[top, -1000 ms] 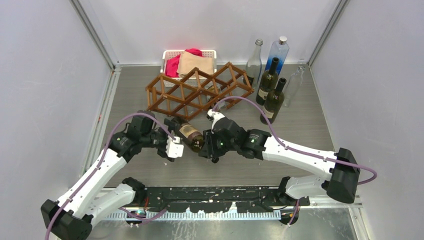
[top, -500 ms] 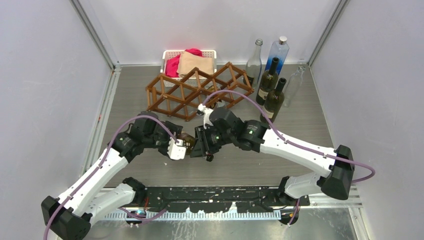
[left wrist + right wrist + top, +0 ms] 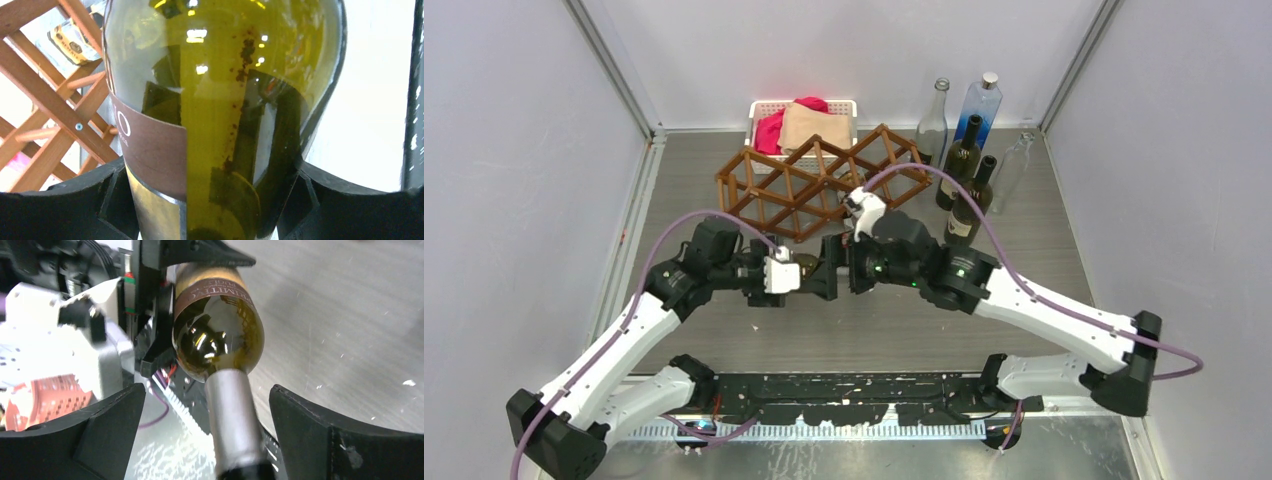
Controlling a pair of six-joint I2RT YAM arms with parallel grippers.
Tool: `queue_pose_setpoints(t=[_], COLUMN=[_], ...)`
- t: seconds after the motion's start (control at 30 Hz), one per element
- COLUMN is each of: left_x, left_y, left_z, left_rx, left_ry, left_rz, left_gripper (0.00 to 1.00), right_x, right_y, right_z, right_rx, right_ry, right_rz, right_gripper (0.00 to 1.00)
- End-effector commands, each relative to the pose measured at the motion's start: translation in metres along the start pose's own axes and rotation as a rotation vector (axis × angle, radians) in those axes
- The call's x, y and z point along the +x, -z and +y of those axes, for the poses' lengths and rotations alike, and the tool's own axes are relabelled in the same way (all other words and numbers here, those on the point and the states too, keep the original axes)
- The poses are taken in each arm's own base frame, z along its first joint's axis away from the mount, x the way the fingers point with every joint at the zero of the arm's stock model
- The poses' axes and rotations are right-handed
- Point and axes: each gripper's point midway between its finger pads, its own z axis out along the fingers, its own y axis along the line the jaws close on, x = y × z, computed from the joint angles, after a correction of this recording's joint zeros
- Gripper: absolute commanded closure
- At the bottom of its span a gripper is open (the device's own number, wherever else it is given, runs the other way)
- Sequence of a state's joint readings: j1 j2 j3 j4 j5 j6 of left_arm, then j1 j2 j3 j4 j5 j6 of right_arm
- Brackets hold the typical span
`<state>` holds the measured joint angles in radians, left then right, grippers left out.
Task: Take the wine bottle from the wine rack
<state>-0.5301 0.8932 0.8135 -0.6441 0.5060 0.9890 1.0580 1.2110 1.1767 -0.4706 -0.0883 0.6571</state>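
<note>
The green wine bottle point(image 3: 805, 266) with a brown label hangs above the table in front of the wooden wine rack point(image 3: 824, 180). My left gripper point(image 3: 794, 273) is shut on its body; in the left wrist view both black fingers press the bottle point(image 3: 225, 100) at the sides of my gripper point(image 3: 210, 172). My right gripper point(image 3: 832, 270) is open. In the right wrist view the bottle's point(image 3: 217, 335) silver-foiled neck point(image 3: 232, 420) runs between the spread fingers of my right gripper point(image 3: 205, 400) without touching them.
A white basket point(image 3: 762, 106) of cloths stands behind the rack. Several bottles point(image 3: 964, 160) stand at the back right. Rack slats point(image 3: 45, 100) lie close on the left, with another labelled bottle point(image 3: 70, 42) behind them.
The right wrist has swung back and to the right, and its open fingers now face the bottle's neck end. The left gripper has turned the bottle, so less of it shows from above.
</note>
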Motion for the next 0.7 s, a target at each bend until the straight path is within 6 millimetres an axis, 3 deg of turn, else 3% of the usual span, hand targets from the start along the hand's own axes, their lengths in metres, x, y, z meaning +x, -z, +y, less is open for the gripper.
queue_pose_setpoints(t=[0.0,0.13,0.23,0.37,0.67], left_x=[-0.06,-0.083,-0.094,-0.102,-0.104], left_y=[0.02,0.026,0.027,0.027,0.03], left_z=[0.056,0.062,0.063,0.062,0.056], left_rx=[-0.179,-0.171,-0.148,-0.122,-0.101], left_ry=[0.199,0.338,0.423,0.49,0.511], left_rz=[-0.174,-0.256,-0.292,-0.316,-0.324], left_gripper=[1.0,1.0,1.0,1.0,1.0], right_x=[-0.071,-0.092,-0.104,-0.124,-0.155], right_y=[0.04,0.062,0.066,0.06,0.045], right_z=[0.015,0.013,0.015,0.02,0.017], right_rx=[-0.021,-0.039,-0.054,-0.04,0.037], right_ry=[-0.019,-0.058,-0.077,-0.076,-0.08], right_rz=[-0.371,-0.53,-0.602,-0.661,-0.748], right_gripper=[0.0,0.0,0.0,0.05,0.28])
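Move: The left hand already grips the wine bottle round its body; the rack's middle stands roughly 17 cm ahead, 5 cm right and 8 cm lower. From the open right hand, the held bottle's middle lies about 7 cm left, 1 cm ahead and 9 cm below, its neck reaching up towards these fingers. The rack's middle is some 16 cm straight ahead and 16 cm down; the bottle left in the rack, about 15 cm ahead, 5 cm right and 20 cm below. Still gripping the bottle's body, the left hand lifts about 6 cm and drifts right, rolling the wrist some 35 degrees to swing the neck up and forward. The right hand, wide open at first, rises and swings right clear of the neck, then reaches forward, about 8 cm in all, and comes back left with its fingers part-closing around the bottle's mouth. ##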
